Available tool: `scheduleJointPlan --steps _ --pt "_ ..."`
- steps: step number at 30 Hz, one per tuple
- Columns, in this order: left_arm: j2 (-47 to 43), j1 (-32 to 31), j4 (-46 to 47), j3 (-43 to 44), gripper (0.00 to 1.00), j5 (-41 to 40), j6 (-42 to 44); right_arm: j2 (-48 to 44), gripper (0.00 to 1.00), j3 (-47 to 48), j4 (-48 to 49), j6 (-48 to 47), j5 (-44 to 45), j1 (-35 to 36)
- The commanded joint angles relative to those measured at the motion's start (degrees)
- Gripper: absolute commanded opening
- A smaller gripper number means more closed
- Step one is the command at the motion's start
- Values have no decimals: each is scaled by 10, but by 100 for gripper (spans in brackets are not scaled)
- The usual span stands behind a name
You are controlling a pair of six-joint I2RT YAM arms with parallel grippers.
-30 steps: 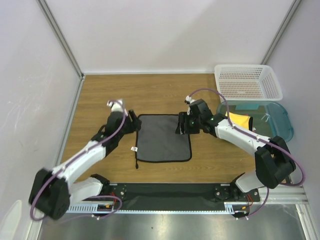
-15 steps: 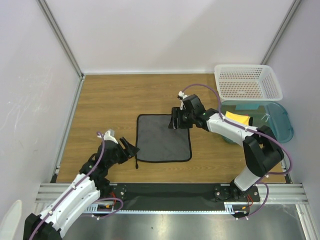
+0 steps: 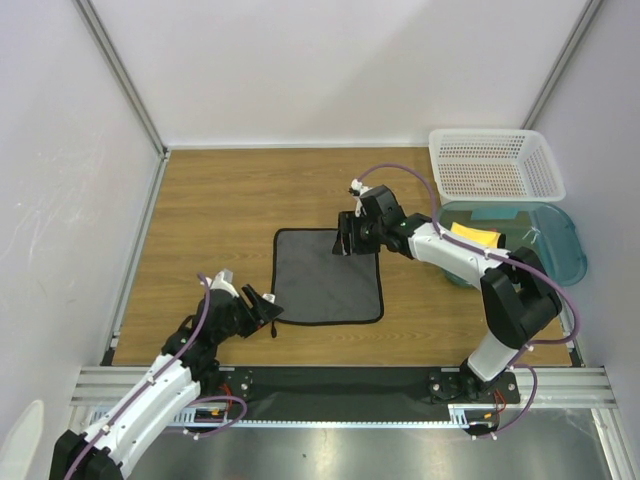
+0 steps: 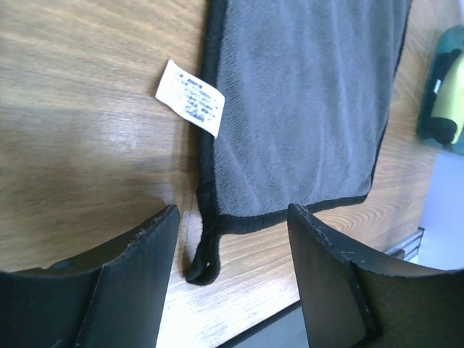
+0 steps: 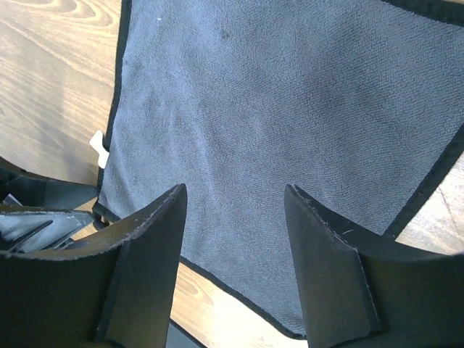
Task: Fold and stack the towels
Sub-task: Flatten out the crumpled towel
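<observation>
A grey towel with black edging lies spread flat on the wooden table. My left gripper is open just off its near-left corner. In the left wrist view the corner's black hanging loop lies between the open fingers, with the white label beyond. My right gripper is open over the far-right corner, and the right wrist view looks down on the grey towel with nothing gripped. A yellow towel lies in the teal tub.
A white lattice basket stands at the back right. The teal translucent tub sits just in front of it. Grey walls close in the table on the left, back and right. The black base rail runs along the near edge.
My left arm has pulled back from the towel's far-left corner to its near-left corner. My right gripper has shifted a little left along the towel's far edge. The towel has not moved.
</observation>
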Motion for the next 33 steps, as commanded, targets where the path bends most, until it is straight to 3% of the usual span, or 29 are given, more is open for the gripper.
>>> scheduleJointPlan --steps 1,18,26,33 --pt "7 -2 43 -13 67 19 4 8 61 25 8 -5 -4 1" --pt "33 -2 124 -51 58 19 10 17 60 28 14 -2 -6 4" --pt "52 1 92 -41 40 -5 10 31 61 46 21 -10 -10 13" --pt "72 2 65 -28 25 -23 32 113 61 134 40 -11 -9 38"
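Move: The left fingers, open, hang almost directly over the grey towel's near-left corner, roughly 2 cm above it. The white tag on its left edge is about 5 cm farther out and 1 cm to the left, and the black loop is some 2 cm back. From the right hand, the towel's far-left corner lies about 15 cm left, 6 cm ahead and 9 cm down, and the near-left corner about 16 cm left and 15 cm back. The left fingers close on the towel's black edging at its near-left corner, pinching it between their tips; the hand first eases about 1 cm forward and right, then sinks some 1.5 cm as the gap narrows. The right hand stays over the towel with its fingers open, then late on sweeps about 4 cm left and slightly forward, towards the far-left corner. ##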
